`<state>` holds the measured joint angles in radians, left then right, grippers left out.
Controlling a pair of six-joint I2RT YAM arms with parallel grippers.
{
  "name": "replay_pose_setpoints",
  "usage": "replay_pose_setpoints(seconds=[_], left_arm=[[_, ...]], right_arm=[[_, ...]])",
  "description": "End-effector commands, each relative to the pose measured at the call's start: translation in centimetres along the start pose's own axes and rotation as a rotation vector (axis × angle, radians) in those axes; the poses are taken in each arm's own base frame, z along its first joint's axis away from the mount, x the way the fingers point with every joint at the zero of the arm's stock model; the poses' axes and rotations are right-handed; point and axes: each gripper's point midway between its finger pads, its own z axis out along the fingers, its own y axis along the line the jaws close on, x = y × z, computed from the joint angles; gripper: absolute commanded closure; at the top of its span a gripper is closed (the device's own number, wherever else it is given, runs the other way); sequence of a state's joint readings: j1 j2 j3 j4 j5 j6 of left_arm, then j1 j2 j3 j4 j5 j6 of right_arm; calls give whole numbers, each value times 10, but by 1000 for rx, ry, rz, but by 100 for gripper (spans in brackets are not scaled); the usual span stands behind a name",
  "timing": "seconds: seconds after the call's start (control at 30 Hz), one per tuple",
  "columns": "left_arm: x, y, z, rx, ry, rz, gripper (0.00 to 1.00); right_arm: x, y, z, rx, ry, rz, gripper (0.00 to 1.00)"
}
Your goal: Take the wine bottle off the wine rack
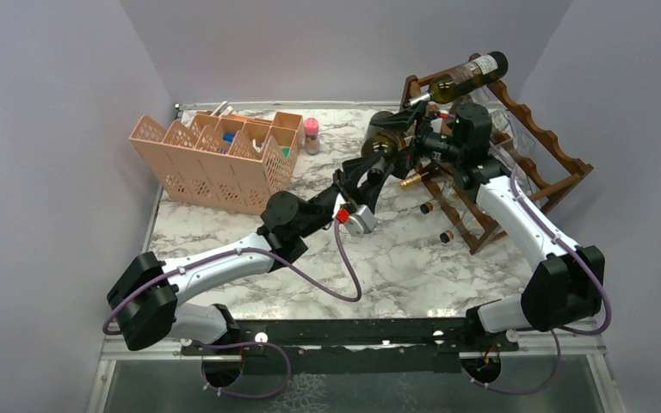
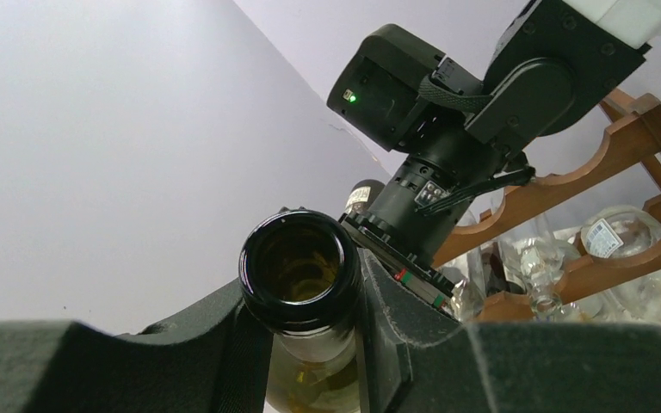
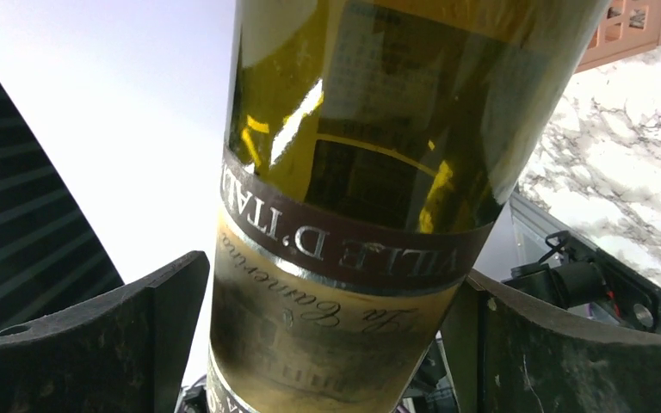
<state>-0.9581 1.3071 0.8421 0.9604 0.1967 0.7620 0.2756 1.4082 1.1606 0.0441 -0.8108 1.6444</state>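
The dark reddish-brown wine rack (image 1: 538,146) stands at the back right; it also shows in the left wrist view (image 2: 568,185). An olive-green wine bottle (image 1: 386,138) is held in the air just left of the rack, clear of its rails. My left gripper (image 1: 376,165) is shut on its neck, just below the open dark mouth (image 2: 301,267). My right gripper (image 1: 409,144) is open around the labelled body (image 3: 353,215), with a finger close on each side. A second labelled bottle (image 1: 469,76) lies tilted on the rack's top tier.
A peach-pink lattice organiser (image 1: 219,155) with small items stands at the back left. A pink-capped jar (image 1: 311,133) is beside it. More bottle necks (image 1: 413,179) poke out of the rack's lower tiers. Clear glassware (image 2: 620,237) sits in the rack.
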Motion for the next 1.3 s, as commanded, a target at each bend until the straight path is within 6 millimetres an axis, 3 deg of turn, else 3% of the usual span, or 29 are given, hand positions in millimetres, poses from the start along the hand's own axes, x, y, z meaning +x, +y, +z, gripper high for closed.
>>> replay_pose_setpoints(seconds=[0.0, 0.3, 0.47, 0.7, 0.9, 0.97, 1.13, 1.27], left_arm=[[-33, 49, 3, -149, -51, 51, 100], [-39, 77, -35, -280, 1, 76, 100], [-40, 92, -56, -370, 30, -67, 100], [6, 78, -82, -470, 266, -434, 100], [37, 67, -90, -483, 477, -483, 100], [49, 66, -89, -488, 529, -453, 100], [85, 68, -78, -470, 605, -451, 100], [119, 93, -67, -507, 586, -591, 100]], right_arm=[[8, 9, -5, -54, 17, -25, 0], [-6, -17, -3, 31, -66, 83, 0], [-12, -4, 0, 21, -89, -66, 0], [-21, 21, 2, 47, -86, -622, 0], [-9, 27, -11, 41, -25, -974, 0], [-3, 34, -20, 30, -34, -1093, 0], [-15, 58, -59, 167, -269, -1263, 0], [-8, 68, -86, 190, -379, -1307, 0]])
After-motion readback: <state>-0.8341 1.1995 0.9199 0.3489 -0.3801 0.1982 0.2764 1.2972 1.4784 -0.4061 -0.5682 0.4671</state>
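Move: The left hand already holds the wine bottle's neck; the clear table it heads for lies about 13 cm left, 9 ahead and 36 below. The basket sits some 32 cm left, 19 ahead and 31 below that hand, the wine rack roughly 25 right, 18 ahead and 22 below. The bottle's middle is still between the already open right fingers, about 1 cm back and 1 left. Left hand carries the neck-held bottle about 10 cm left, then down and forward; open right hand turns clear. ##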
